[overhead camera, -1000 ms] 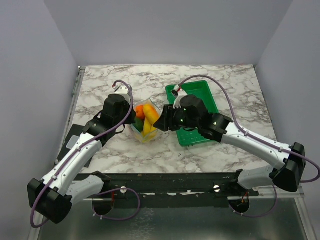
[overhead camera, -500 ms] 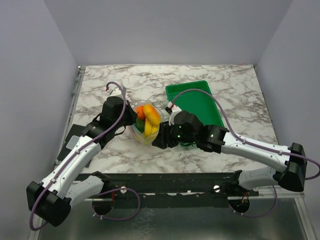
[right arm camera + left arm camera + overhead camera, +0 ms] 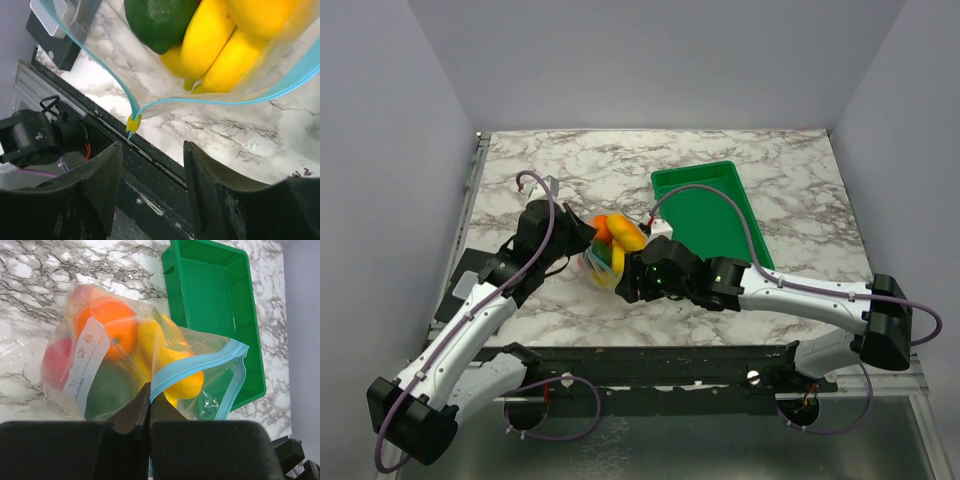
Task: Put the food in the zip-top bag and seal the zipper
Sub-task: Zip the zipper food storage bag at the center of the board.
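The zip-top bag [image 3: 607, 252] lies on the marble between both grippers, holding the food [image 3: 112, 325]: an orange, yellow pieces [image 3: 210, 35], a dark green piece [image 3: 160, 17] and a red piece [image 3: 55, 357]. My left gripper [image 3: 148, 387] is shut on the light blue zipper [image 3: 200, 365] at the bag's mouth edge. In the top view the left gripper [image 3: 578, 232] sits at the bag's left. My right gripper [image 3: 152, 155] is open at the bag's near side, with nothing between its fingers. A small yellow slider [image 3: 133, 122] hangs just above them, where the two blue strips meet; the mouth gapes beyond it.
A green tray [image 3: 715, 205] stands right of the bag, behind the right arm. The black frame rail [image 3: 650, 355] runs along the table's near edge, nearer than the right gripper [image 3: 626, 283]. Grey walls close in both sides.
The right arm has come down from the bag's right side to the bag's near side and its jaws stand a little wider. The left gripper has kept the bag in place, still shut on it.
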You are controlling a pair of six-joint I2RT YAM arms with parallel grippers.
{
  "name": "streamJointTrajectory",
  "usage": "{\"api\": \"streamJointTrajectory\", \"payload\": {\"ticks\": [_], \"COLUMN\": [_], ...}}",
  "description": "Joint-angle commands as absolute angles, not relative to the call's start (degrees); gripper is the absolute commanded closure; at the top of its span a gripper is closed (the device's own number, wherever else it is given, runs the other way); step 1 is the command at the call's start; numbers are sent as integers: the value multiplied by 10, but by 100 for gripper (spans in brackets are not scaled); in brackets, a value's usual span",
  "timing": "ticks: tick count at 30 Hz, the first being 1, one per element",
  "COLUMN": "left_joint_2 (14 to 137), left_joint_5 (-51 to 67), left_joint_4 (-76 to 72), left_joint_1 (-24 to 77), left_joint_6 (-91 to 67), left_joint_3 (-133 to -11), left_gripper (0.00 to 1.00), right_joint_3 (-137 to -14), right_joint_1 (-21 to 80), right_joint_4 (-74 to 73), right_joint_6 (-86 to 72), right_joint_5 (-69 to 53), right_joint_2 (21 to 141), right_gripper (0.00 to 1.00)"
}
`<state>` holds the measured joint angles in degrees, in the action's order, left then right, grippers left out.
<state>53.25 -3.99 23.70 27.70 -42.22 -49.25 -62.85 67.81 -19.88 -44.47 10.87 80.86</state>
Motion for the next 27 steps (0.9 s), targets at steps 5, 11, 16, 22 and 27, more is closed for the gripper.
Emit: {"api": "streamJointTrajectory", "payload": {"ticks": [5, 11, 16, 22, 27], "left_joint_2": [502, 500, 498, 498, 498], "left_joint_5": [-15, -17, -13, -11, -12], "left_joint_4": [193, 185, 183, 181, 182], "left_joint_1": [275, 276, 276, 276, 276], "left_joint_6": [-479, -485, -486, -483, -482], "left_joint_3": [-453, -440, -438, -439, -438], "left_gripper": [100, 100, 100, 100, 100], "right_joint_3": [-658, -678, -686, -697, -700], "right_joint_1": [684, 688, 689, 690, 692], "right_joint_4": [-178, -169, -169, -183, -197], "right_joint_6": [-478, -486, -494, -494, -493], "right_joint_5": [150, 144, 151, 158, 162], "right_joint_2": [835, 867, 887, 901, 911], "right_gripper": [44, 47, 51, 59, 67]}}
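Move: The yellow zipper slider at the bag's near corner is about 4 cm to the right hand's left, 1 cm ahead and 2 cm below its open fingers. Inside the bag, the bananas lie some 9 cm ahead of that hand and 3 cm left, the avocado 9 cm ahead and 7 cm left, both roughly 5 cm lower. From the left hand, shut on the zipper edge, the slider is about 11 cm back, 3 cm right and 6 cm below. Slide the right gripper left about 3 cm, easing 1.5 cm forward, then sink some 1.5 cm so the half-open fingertips come around the yellow slider at the near corner. Narrow the fingers in the later part, but stop short of shutting them. Keep the left grip on the zipper edge, lowering it about 1 cm with a slight roll. ##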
